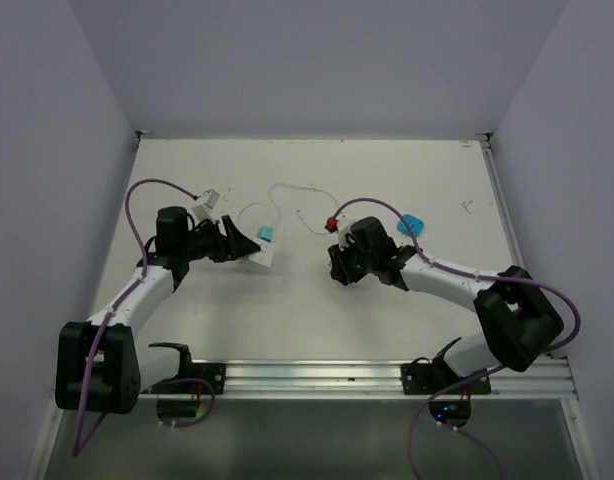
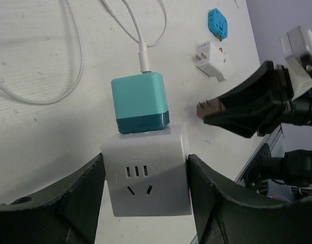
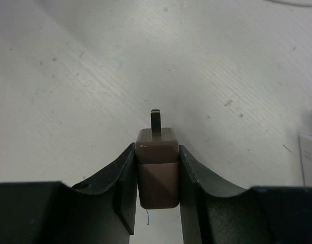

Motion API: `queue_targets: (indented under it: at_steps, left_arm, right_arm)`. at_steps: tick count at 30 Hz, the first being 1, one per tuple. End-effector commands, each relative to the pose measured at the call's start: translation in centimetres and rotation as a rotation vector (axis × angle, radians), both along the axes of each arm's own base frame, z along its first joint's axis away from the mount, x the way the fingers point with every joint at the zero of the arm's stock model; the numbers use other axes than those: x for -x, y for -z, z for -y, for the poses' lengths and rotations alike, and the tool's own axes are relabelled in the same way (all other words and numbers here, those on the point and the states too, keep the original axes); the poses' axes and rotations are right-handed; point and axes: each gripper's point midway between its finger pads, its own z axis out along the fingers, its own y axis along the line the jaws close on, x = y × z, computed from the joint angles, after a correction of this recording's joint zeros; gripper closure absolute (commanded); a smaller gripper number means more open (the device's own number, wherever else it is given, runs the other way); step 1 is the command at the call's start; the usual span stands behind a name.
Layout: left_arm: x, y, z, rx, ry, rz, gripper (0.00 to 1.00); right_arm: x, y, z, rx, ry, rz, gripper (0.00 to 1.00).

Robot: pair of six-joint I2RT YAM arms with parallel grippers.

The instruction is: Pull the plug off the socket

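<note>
The white cube socket (image 2: 148, 175) is held above the table, and my left gripper (image 2: 146, 163) is shut on its two sides. A teal plug (image 2: 141, 101) with a white cable (image 2: 141, 46) sits in the socket's far face. In the top view the socket (image 1: 263, 257) lies left of centre in my left gripper (image 1: 249, 250). My right gripper (image 3: 156, 152) is shut on a small brown plug (image 3: 156, 175) whose metal prongs point away, apart from the socket. In the left wrist view that brown plug (image 2: 207, 107) hangs to the socket's right, prongs toward it with a gap between.
A blue plug (image 1: 412, 224) lies behind the right gripper. A white square plug (image 2: 211, 58) lies near the blue one (image 2: 218, 24). Cable loops cross the table's middle.
</note>
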Motion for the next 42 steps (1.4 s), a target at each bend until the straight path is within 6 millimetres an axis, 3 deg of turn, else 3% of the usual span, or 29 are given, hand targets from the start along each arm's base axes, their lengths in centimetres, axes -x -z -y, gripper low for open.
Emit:
queue_targets:
  at_steps: [1, 6, 12, 16, 22, 36, 42]
  left_arm:
    - [0.5, -1.9, 0.5, 0.032, 0.047, 0.106, 1.0]
    - [0.8, -2.4, 0.7, 0.056, 0.04, 0.135, 1.0]
    - [1.5, -1.7, 1.8, 0.07, 0.049, 0.124, 1.0]
    - [2.0, -1.1, 3.0, 0.077, 0.066, 0.115, 1.0]
    - [2.6, -0.4, 5.1, 0.061, 0.119, 0.132, 1.0]
    - [3.6, 0.1, 6.4, 0.053, 0.159, 0.176, 1.0]
    - [4.1, -0.5, 7.5, 0.049, 0.183, 0.21, 1.0]
  right_arm:
    - [-2.0, -2.1, -1.2, -0.113, 0.118, -0.063, 0.96]
    - [-3.3, -0.6, -0.6, -0.12, 0.253, -0.166, 0.84]
    - [-3.5, 0.4, -0.6, -0.123, 0.33, -0.226, 0.65]
    - [-3.7, 0.8, 0.0, -0.122, 0.376, -0.244, 0.42]
    - [-4.0, -1.0, 0.3, -0.155, 0.402, -0.215, 0.13]
    - [-4.6, -9.1, -0.9, -0.459, 0.578, -0.219, 0.08]
    - [-4.7, -10.4, -1.5, -0.547, 0.637, -0.228, 0.07]
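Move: The right hand still holds the brown plug just off the table; the bare spot where it goes is about 3 cm ahead and 3 cm below. From this hand the white adapter lies some 7 cm ahead and 12 to the right, the blue plug 14 ahead and 17 right, and the teal plug, in the left hand's socket, about 7 ahead, 17 left and 6 higher. From the left hand the brown plug is roughly 21 cm right, 3 back and 8 down. The right fingers lower the brown plug onto the table about 3 cm ahead and let go, opening wide; the hand then rises some 10 cm clear of it, having turned clockwise about 30 degrees overall, with its left side rolling up late. Meanwhile the left hand keeps its grip on the socket and carries it right and back, sinking a little, towards the brown plug. ##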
